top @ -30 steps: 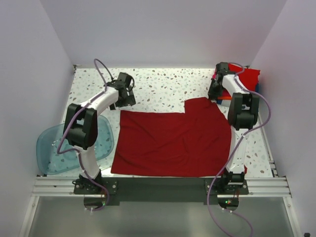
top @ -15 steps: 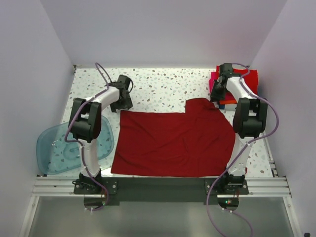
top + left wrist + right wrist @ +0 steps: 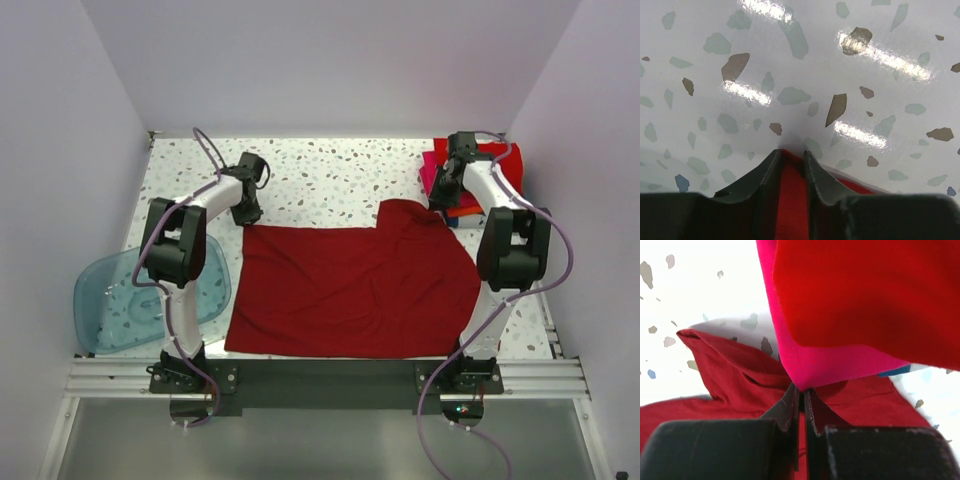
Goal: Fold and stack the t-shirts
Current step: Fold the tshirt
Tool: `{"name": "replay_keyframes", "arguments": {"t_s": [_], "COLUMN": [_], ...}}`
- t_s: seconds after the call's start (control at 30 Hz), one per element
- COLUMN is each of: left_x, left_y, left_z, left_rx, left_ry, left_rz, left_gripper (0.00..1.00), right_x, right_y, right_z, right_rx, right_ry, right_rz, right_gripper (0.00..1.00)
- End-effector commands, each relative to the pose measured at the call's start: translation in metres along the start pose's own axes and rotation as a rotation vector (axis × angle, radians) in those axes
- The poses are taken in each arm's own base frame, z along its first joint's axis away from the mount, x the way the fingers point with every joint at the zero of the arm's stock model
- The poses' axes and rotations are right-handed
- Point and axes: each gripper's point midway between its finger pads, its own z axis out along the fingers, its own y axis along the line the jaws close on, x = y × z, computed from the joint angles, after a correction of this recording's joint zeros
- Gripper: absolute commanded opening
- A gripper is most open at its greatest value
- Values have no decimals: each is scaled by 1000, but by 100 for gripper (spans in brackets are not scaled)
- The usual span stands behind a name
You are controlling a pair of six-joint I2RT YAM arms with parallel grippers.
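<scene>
The dark red t-shirt (image 3: 355, 290) lies spread flat on the speckled table. My left gripper (image 3: 244, 214) is down on its far left corner. In the left wrist view the jaws (image 3: 791, 152) have narrowed onto that corner, and red cloth (image 3: 790, 200) fills the gap between them. My right gripper (image 3: 440, 197) is shut at the shirt's far right sleeve. Folds of the dark red cloth (image 3: 735, 365) run up to its tips (image 3: 801, 390). Just beyond hangs the stack of folded t-shirts (image 3: 490, 160), bright red (image 3: 865, 295) over magenta (image 3: 840, 365).
A translucent blue plastic tub (image 3: 120, 300) sits on the table's left side, beside the left arm. White walls close in the table on three sides. The arm bases stand on the rail (image 3: 320, 378) at the near edge. Bare speckled table (image 3: 340, 175) lies beyond the shirt.
My left jaws have closed from wide open onto the shirt's far left corner. My right gripper, still shut, has shifted right, and the shirt's right edge has slid right with it.
</scene>
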Motion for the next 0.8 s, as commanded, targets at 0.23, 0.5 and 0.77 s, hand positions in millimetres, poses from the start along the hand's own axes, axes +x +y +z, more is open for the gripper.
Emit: {"name": "replay_keyframes", "arguments": {"t_s": [0.23,0.5,0.77], "left_x": [-9,-13,-14], "left_y": [0,-1,1], "left_z": [-6,-19,-30], "left_rx": [15,47,64], "left_ry": [-37,-58,-70], "left_rz": [1,-1,-5], "left_gripper": [3,0,0], "right_x": [13,15,32], "right_y": [8,19,16], "right_z": [-27,-16,7], "right_rx": [-51,-107,-109], "right_ry": [6,33,86], "right_rz": [-22,-12,-5], "right_gripper": [0,20,25]}}
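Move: The dark red t-shirt's far left corner already lies between the left hand's half-open fingertips, close to the table; the tub is about 15 cm left and 18 cm back. The pink shirt's corner is pinched at the right fingertips, and the t-shirt's bunched edge lies about 2 cm back, 2 cm left and 3 cm below. From the right hand, the sleeve corner is some 9 cm left, 1 cm ahead and 6 cm below, and the folded stack's middle about 9 cm ahead, 9 cm right and 3 cm lower. Left pinches the t-shirt corner shut, lifting about 1 cm; right eases 2 cm back-left, parting slightly, releasing pink. ##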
